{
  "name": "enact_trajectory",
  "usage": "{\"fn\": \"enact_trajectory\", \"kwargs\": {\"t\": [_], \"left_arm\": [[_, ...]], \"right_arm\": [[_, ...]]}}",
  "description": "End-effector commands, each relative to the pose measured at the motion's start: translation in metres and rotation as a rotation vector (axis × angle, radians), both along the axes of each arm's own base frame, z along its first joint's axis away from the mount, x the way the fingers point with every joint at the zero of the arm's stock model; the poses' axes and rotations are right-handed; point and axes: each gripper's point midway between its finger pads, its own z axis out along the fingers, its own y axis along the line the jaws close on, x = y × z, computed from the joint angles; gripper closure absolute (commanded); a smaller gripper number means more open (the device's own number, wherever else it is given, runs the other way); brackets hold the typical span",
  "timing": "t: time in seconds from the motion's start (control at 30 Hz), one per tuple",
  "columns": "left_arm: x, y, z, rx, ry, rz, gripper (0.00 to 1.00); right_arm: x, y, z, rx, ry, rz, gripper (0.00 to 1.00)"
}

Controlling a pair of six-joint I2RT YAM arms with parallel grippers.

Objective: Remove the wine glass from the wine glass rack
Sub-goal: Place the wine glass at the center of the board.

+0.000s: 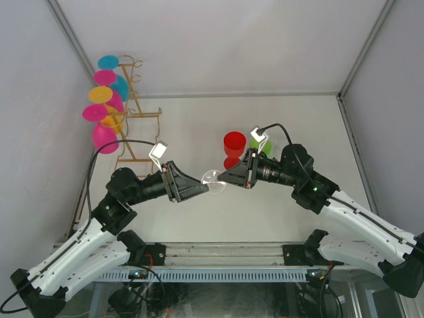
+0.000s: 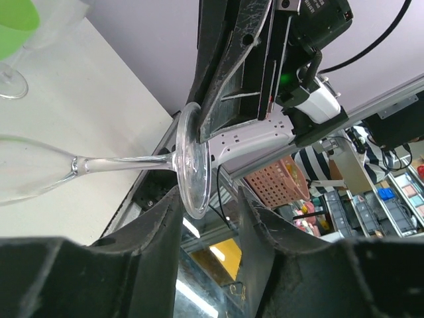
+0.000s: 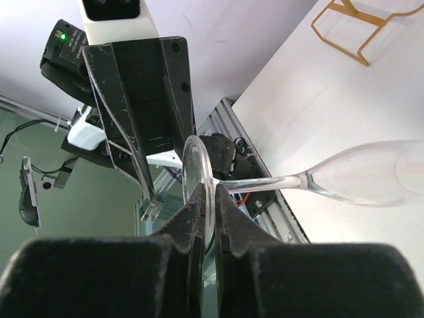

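A clear wine glass [image 1: 212,177] hangs upside down above the middle of the table, between my two grippers. My right gripper [image 3: 213,202] is shut on the rim of its round foot [image 3: 199,179], and the stem and bowl [image 3: 358,175] hang down towards the table. My left gripper [image 2: 209,199] is open, with its fingers apart on either side of the foot's edge [image 2: 192,172]; the left finger is close to the foot. The gold wine glass rack [image 1: 136,99] stands at the far left and holds several coloured glasses [image 1: 103,112].
A red cup [image 1: 233,144] and a green glass [image 1: 255,142] stand just behind the two grippers. The rack's base frame [image 3: 351,30] shows far off in the right wrist view. White walls close the left, back and right sides.
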Motion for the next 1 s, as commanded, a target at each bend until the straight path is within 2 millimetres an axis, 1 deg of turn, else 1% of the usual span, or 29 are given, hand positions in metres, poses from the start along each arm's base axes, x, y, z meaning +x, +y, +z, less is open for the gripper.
{"fn": "enact_trajectory", "kwargs": {"t": [0.0, 0.13, 0.23, 0.33, 0.6, 0.63, 0.7, 0.77, 0.8, 0.9, 0.97], "left_arm": [[-0.007, -0.005, -0.005, -0.012, 0.053, -0.041, 0.6], [-0.006, -0.013, -0.003, -0.018, 0.073, -0.059, 0.7], [-0.002, -0.016, -0.003, -0.012, 0.073, -0.045, 0.8], [-0.002, -0.017, -0.004, -0.005, 0.07, -0.055, 0.82], [-0.005, -0.022, -0.004, 0.006, 0.066, -0.083, 0.82], [-0.005, -0.023, -0.005, 0.01, 0.065, -0.09, 0.84], [-0.006, -0.025, -0.005, 0.015, 0.059, -0.1, 0.93], [-0.008, -0.026, -0.005, 0.019, 0.049, -0.111, 0.98], [-0.009, -0.026, -0.005, 0.02, 0.044, -0.117, 0.99], [-0.013, -0.026, -0.003, 0.023, 0.002, -0.128, 1.0], [-0.015, -0.024, -0.004, 0.041, -0.026, -0.13, 1.0]], "right_arm": [[-0.004, -0.001, 0.043, 0.089, -0.133, 0.009, 1.0], [-0.005, -0.001, 0.045, 0.09, -0.155, 0.014, 1.0], [-0.007, -0.002, 0.046, 0.092, -0.169, 0.022, 1.0], [-0.008, -0.002, 0.047, 0.093, -0.18, 0.025, 1.0], [-0.015, 0.001, 0.047, 0.096, -0.197, 0.061, 1.0], [-0.015, 0.001, 0.047, 0.095, -0.198, 0.063, 1.0], [-0.015, 0.001, 0.047, 0.096, -0.202, 0.063, 1.0], [-0.015, 0.001, 0.048, 0.096, -0.207, 0.058, 1.0], [-0.015, 0.001, 0.048, 0.095, -0.21, 0.057, 1.0], [-0.015, -0.001, 0.048, 0.094, -0.217, 0.054, 1.0], [-0.014, -0.002, 0.049, 0.094, -0.223, 0.042, 0.95]]}}
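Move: I hold the clear wine glass by its foot in my right hand, bowl away; the foot's middle is about 2 cm left of those fingertips, 1 cm back and 1 cm below. From my open left hand it lies some 3 cm right, 2 cm ahead and 2 cm lower. The standing red wine glass is about 17 cm ahead of the left hand, 8 cm right and 17 cm down; the green one stands level with the red and roughly 9 cm farther right. My left hand slides right and down onto the near part of the foot, about 3 cm in all, tipping some 5 degrees while its open fingers shut and pinch the rim. My right hand keeps its pinch on the foot, drawing back barely 1 cm and rolling about 5 degrees so the bowl end tips up. ##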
